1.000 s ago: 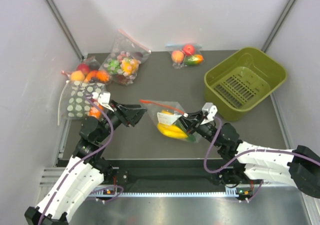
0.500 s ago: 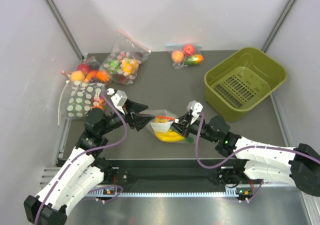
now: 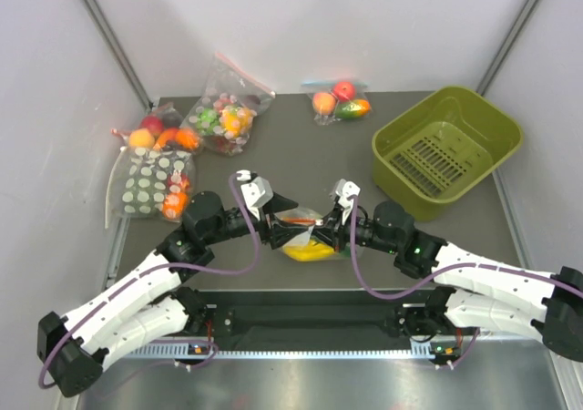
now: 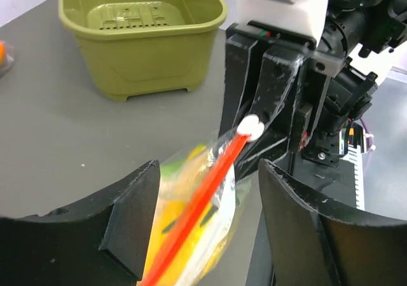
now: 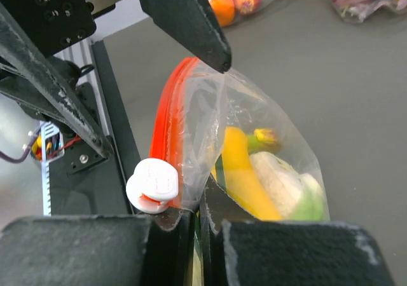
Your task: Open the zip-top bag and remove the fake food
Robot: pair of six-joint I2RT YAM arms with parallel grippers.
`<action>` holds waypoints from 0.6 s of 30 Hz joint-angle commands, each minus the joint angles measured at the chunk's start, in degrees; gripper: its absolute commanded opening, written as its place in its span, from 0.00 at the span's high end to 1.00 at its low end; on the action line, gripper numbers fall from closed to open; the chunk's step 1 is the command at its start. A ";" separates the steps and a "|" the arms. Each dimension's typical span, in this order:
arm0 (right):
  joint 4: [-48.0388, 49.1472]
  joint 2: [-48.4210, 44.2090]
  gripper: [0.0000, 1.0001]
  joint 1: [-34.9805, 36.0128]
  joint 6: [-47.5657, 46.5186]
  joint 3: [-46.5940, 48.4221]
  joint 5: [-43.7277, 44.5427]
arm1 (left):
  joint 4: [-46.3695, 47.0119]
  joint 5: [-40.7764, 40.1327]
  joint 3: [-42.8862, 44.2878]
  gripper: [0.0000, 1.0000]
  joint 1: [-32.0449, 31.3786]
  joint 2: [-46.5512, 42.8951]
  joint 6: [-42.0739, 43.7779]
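The zip-top bag [image 3: 305, 243] hangs just above the table between both arms, its red-orange zip strip [image 4: 213, 194] running up to a white slider [image 5: 152, 184]. Inside sits the fake food: yellow bananas [image 5: 238, 168] and a pale green-and-white lettuce head [image 5: 289, 185]. My right gripper [image 5: 200, 229] is shut on the bag's top corner beside the slider; it also shows from above [image 3: 325, 230]. My left gripper [image 4: 210, 229] is open, its fingers [image 4: 130, 216] straddling the zip strip without touching it; from above it shows at the bag's left end [image 3: 284, 220].
An olive-green basket [image 3: 483, 118] stands at the right. Along the back and left lie other bags: a white-dotted one [image 3: 146, 184], a clear one of multicolour pieces [image 3: 223, 114] and a small one with a peach and apple [image 3: 339, 100].
The right gripper carried the bag left and lowered it. The left arm swung right, bringing its open fingers around the bag's zip edge.
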 commanded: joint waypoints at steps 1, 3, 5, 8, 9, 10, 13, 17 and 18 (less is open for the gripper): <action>-3.23 -1.45 1.00 0.42 0.08 3.21 -1.79 | 0.10 -2.18 3.25 0.32 -2.01 1.45 4.37; -3.85 -1.80 1.00 0.42 -0.18 3.30 -2.23 | -2.08 -3.15 4.30 0.33 -3.15 3.21 5.68; -4.46 -2.07 1.00 0.33 -0.09 3.56 -2.49 | -3.32 -3.59 5.01 0.35 -4.46 4.79 6.04; -6.39 -2.77 1.00 0.15 -0.53 4.26 -2.93 | -3.77 -5.34 4.84 0.43 -6.40 6.37 7.52; -7.01 -3.03 1.00 0.15 -0.71 4.52 -2.85 | -3.94 -6.74 4.75 0.46 -6.84 6.64 7.80; -8.32 -3.38 1.00 -0.02 -0.80 4.87 -2.85 | -4.64 -7.10 4.83 0.48 -7.19 7.25 8.06; -10.52 -4.52 1.00 -0.37 -0.97 5.49 -2.41 | -5.17 -7.37 4.84 0.51 -8.51 7.96 8.24; -11.76 -5.49 0.99 -0.46 -0.97 5.41 -2.06 | -5.09 -8.95 4.84 0.69 -10.18 9.10 8.59; -11.94 -5.76 0.99 -0.46 -0.80 5.23 -1.36 | -4.91 -9.04 4.92 0.74 -10.36 9.19 8.59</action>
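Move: The red zip's slider end, next to where the right fingers already pinch the bag, lies some 4 cm to the left gripper's right, 1 cm back and 5 cm lower; from the right gripper it is about 1 cm left, 1 cm back and 1 cm up. From the left gripper, the banana in the bag is roughly 3 cm ahead, 2 cm right and 14 cm down, the cauliflower 3 cm farther out. The green basket stands some 24 cm ahead, 40 cm right and 18 cm lower. Bring the left gripper down about 4 cm and some 3 cm to the right, onto the red zip strip just beside the slider, tipping its fingers down about 10 degrees. As it sinks, close the wide-open fingers most of the way, one on each side of the strip. Keep the right fingers shut on the bag and ease them back, right and down by 2 to 3 cm. ##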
